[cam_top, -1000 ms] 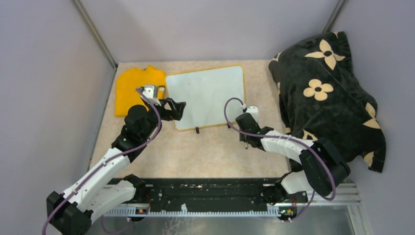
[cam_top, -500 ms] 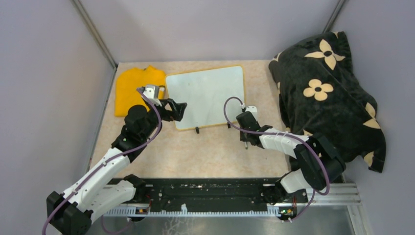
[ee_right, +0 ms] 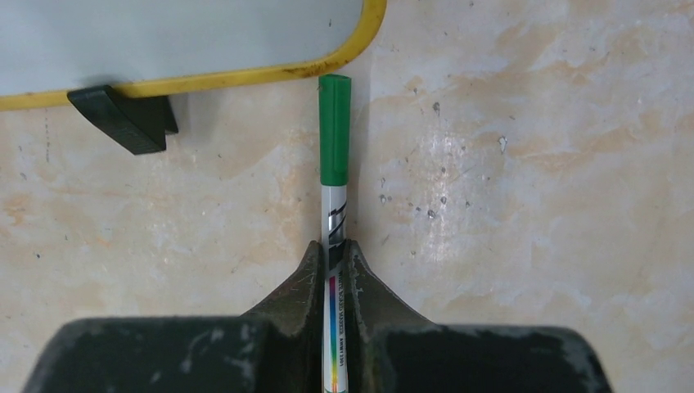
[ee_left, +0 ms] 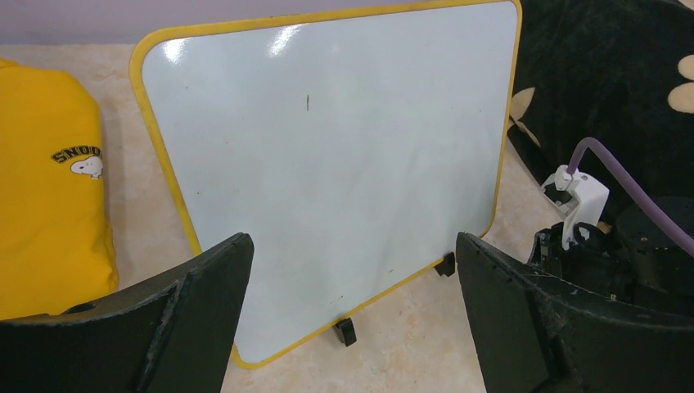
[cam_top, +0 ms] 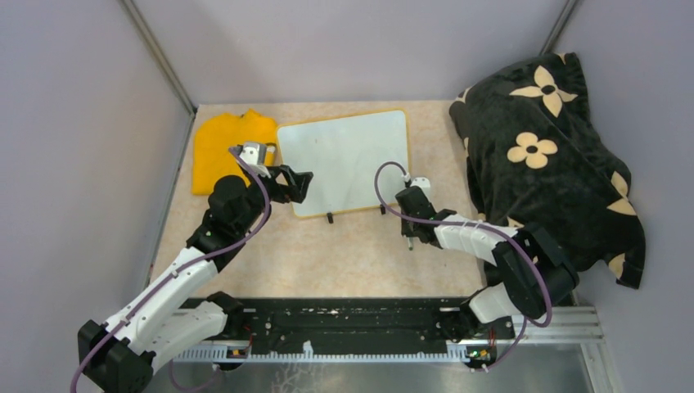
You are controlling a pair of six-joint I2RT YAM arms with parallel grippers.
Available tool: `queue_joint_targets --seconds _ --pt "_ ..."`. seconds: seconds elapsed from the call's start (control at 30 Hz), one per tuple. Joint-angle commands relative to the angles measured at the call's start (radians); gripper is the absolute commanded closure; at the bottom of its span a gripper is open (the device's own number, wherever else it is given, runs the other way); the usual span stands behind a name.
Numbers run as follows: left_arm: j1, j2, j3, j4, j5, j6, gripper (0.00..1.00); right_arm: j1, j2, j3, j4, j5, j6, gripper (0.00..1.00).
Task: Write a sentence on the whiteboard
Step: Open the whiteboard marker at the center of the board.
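Observation:
The whiteboard (cam_top: 344, 160) (ee_left: 344, 164) lies at the back middle of the table on two black clip feet (ee_left: 345, 331). Its surface is white; no sentence shows on it, only a tiny green tick (ee_left: 308, 101). My right gripper (cam_top: 412, 233) (ee_right: 333, 246) is low over the table by the board's front right corner (ee_right: 360, 33). It is shut on a white marker with a green cap (ee_right: 335, 139), which points at the frame. My left gripper (cam_top: 301, 184) (ee_left: 352, 246) hangs wide open at the board's front left, with nothing between its fingers.
A folded yellow cloth (cam_top: 225, 147) (ee_left: 49, 205) lies left of the board. A black blanket with cream flowers (cam_top: 548, 155) is heaped along the right side, close to the right arm. Grey walls enclose the table.
The right gripper's jaws have closed on the marker, and that arm has shifted slightly. The left arm has not moved.

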Motion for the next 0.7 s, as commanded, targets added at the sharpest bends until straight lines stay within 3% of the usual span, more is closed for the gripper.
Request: queue_joint_targets --seconds 0.0,0.37,0.5,0.67 --pt "-0.007 -0.016 0.023 0.013 0.016 0.012 0.01 -0.006 -0.078 0.015 -0.095 -0.023 0.007 1.00" --pt "-0.006 -0.045 0.018 0.005 -0.024 0.004 0.01 0.099 -0.450 0.081 -0.283 -0.022 -0.045 1.00" --pt "-0.006 -0.059 0.010 0.011 -0.025 0.008 0.01 0.178 -0.573 0.110 -0.245 -0.062 -0.090 1.00" --pt "-0.007 -0.101 -0.067 0.139 -0.052 -0.050 0.01 0.207 -0.699 0.119 -0.121 -0.192 -0.101 1.00"
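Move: The right hand is down at the table with its fingers already shut around the marker's barrel, cap pointing forward; the whiteboard's middle lies about 17 cm ahead of it and 17 cm to its left, at nearly its height. The board's near right corner is some 6 cm straight ahead, the right black clip 4 cm ahead and 7 cm left. From the open left hand, the board's middle is roughly 14 cm ahead, 8 cm right and 25 cm below. Keeping its pinch on the marker, the right hand first slides back a centimetre or two, then lifts the marker off the table, rising about 16 cm while drawing back some 6 cm from the board's near edge and, late in the lift, swinging 4 to 5 cm left towards the left hand. Its fingers tip up out of their steep downward slant as the wrist rolls left side up and turns counter-clockwise, each by just under 20 degrees, while the left hand, still wide open, rises slightly. ##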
